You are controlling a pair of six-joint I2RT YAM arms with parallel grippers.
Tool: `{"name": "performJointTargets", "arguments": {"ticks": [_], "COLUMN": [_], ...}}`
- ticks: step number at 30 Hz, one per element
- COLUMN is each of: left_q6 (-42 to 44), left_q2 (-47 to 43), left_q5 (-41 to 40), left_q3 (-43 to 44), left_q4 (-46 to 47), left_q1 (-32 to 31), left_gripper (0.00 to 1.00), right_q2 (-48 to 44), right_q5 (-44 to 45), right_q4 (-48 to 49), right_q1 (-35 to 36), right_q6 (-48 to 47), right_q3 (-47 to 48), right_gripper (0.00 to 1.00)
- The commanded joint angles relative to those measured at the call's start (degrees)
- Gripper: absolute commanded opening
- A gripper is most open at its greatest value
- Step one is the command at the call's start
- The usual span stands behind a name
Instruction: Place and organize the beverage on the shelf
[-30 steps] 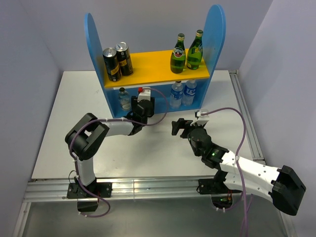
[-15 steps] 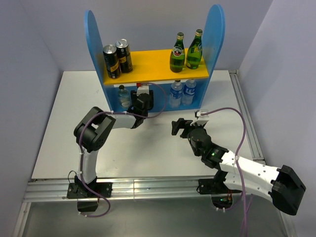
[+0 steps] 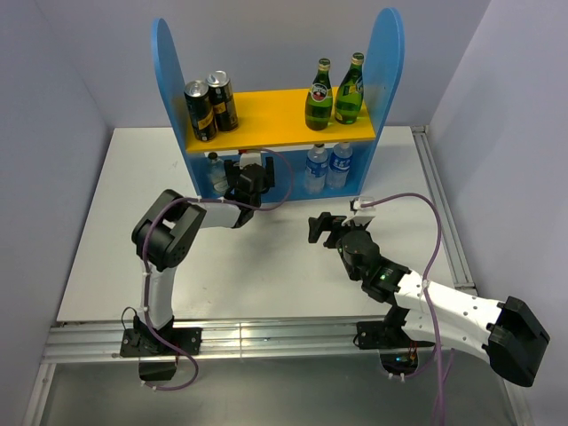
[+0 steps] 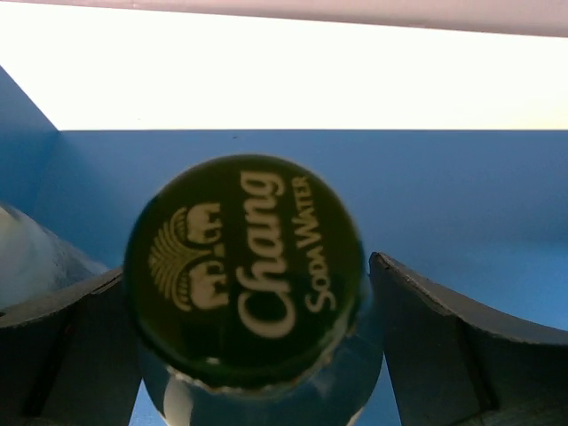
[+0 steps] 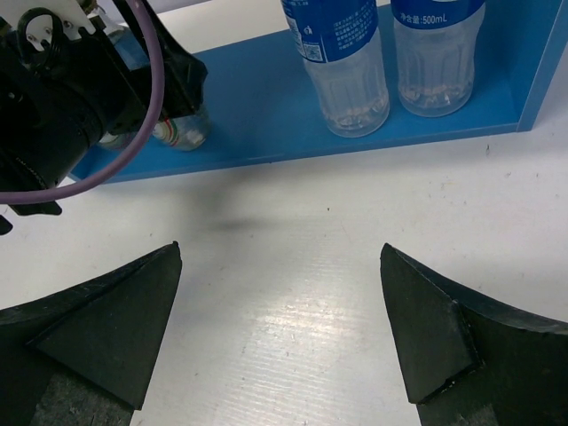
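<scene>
The blue shelf (image 3: 389, 62) stands at the back of the table. Its orange-yellow upper board (image 3: 271, 115) carries two dark green bottles (image 3: 335, 93). Two blue-labelled water bottles (image 3: 328, 167) (image 5: 342, 71) stand on the lower level at the right. My left gripper (image 3: 247, 171) reaches into the lower level and is open. A squat clear bottle with a dark "Chang Soda Water" cap (image 4: 244, 266) stands upright between its fingers (image 4: 426, 337). Another squat bottle (image 3: 216, 174) stands just left of it. My right gripper (image 3: 321, 226) (image 5: 280, 251) hovers open over bare table in front of the shelf.
Two black-and-gold cans (image 3: 211, 106) stand at the left end of the upper board. The shelf's tall blue side panels (image 3: 167, 71) flank both levels. The white tabletop (image 3: 115, 222) spreads in front, with a metal rail (image 3: 444, 213) along its right edge.
My left gripper pushed further into the lower level with the squat bottle, then its jaws opened and let go of it. The right arm has stayed still.
</scene>
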Motion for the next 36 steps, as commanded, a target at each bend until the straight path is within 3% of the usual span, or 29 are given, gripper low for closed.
{"name": "performJointTargets", "arguments": {"ticks": [1,11,28,34,36], "left_q6": [-0.92,-3.55,-8.74,-16.20,-16.65], "left_q2": [-1.45,-4.97,-16.04,-24.19,-27.19], "left_q5": [-0.34,2.48,-4.90,-7.80,-9.90], "left_q3": [1.96,-2.52,-17.45,-24.04,-23.97], "left_q4": [4.16,2.93,-0.94,-7.87,-15.82], "left_q1": [0.71,0.53,-5.35,-9.22,-11.94], "left_gripper": [0.99,0.99,0.99,0.99,0.99], "right_q2": [0.56,0.65,-0.31,-0.23,-1.54], "right_q5": [0.83,0.74,0.83,0.04,-1.10], "right_q4": [2.17,2.17,1.99,1.99,2.34], "right_q1": [0.25,0.33,0.25,0.33,0.34], "right_q6": [-0.75,-0.67,-0.31,-0.23,0.12], "right_q3": [1.62,1.70,1.53,1.70,1.53], "right_gripper": [1.00,1.00,1.00,1.00,1.00]}}
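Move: The soda bottle just set down on the lower shelf stands between the left gripper's already open fingers, its middle some 3 cm below them. A second soda bottle stands level with it, about 10 cm to the left; the nearer water bottle is roughly 19 cm to its right, also level. From the right gripper the placed soda bottle lies about 22 cm ahead, 22 cm to the left and 10 cm below. Hold still a moment, then draw the left gripper back out of the lower shelf, fingers staying wide open on either side of the soda bottle, gathering speed to about 12 cm of travel away from both soda bottles and out over the table in front. Let it drift a couple of centimetres left and tip down by about 5 degrees late on. ##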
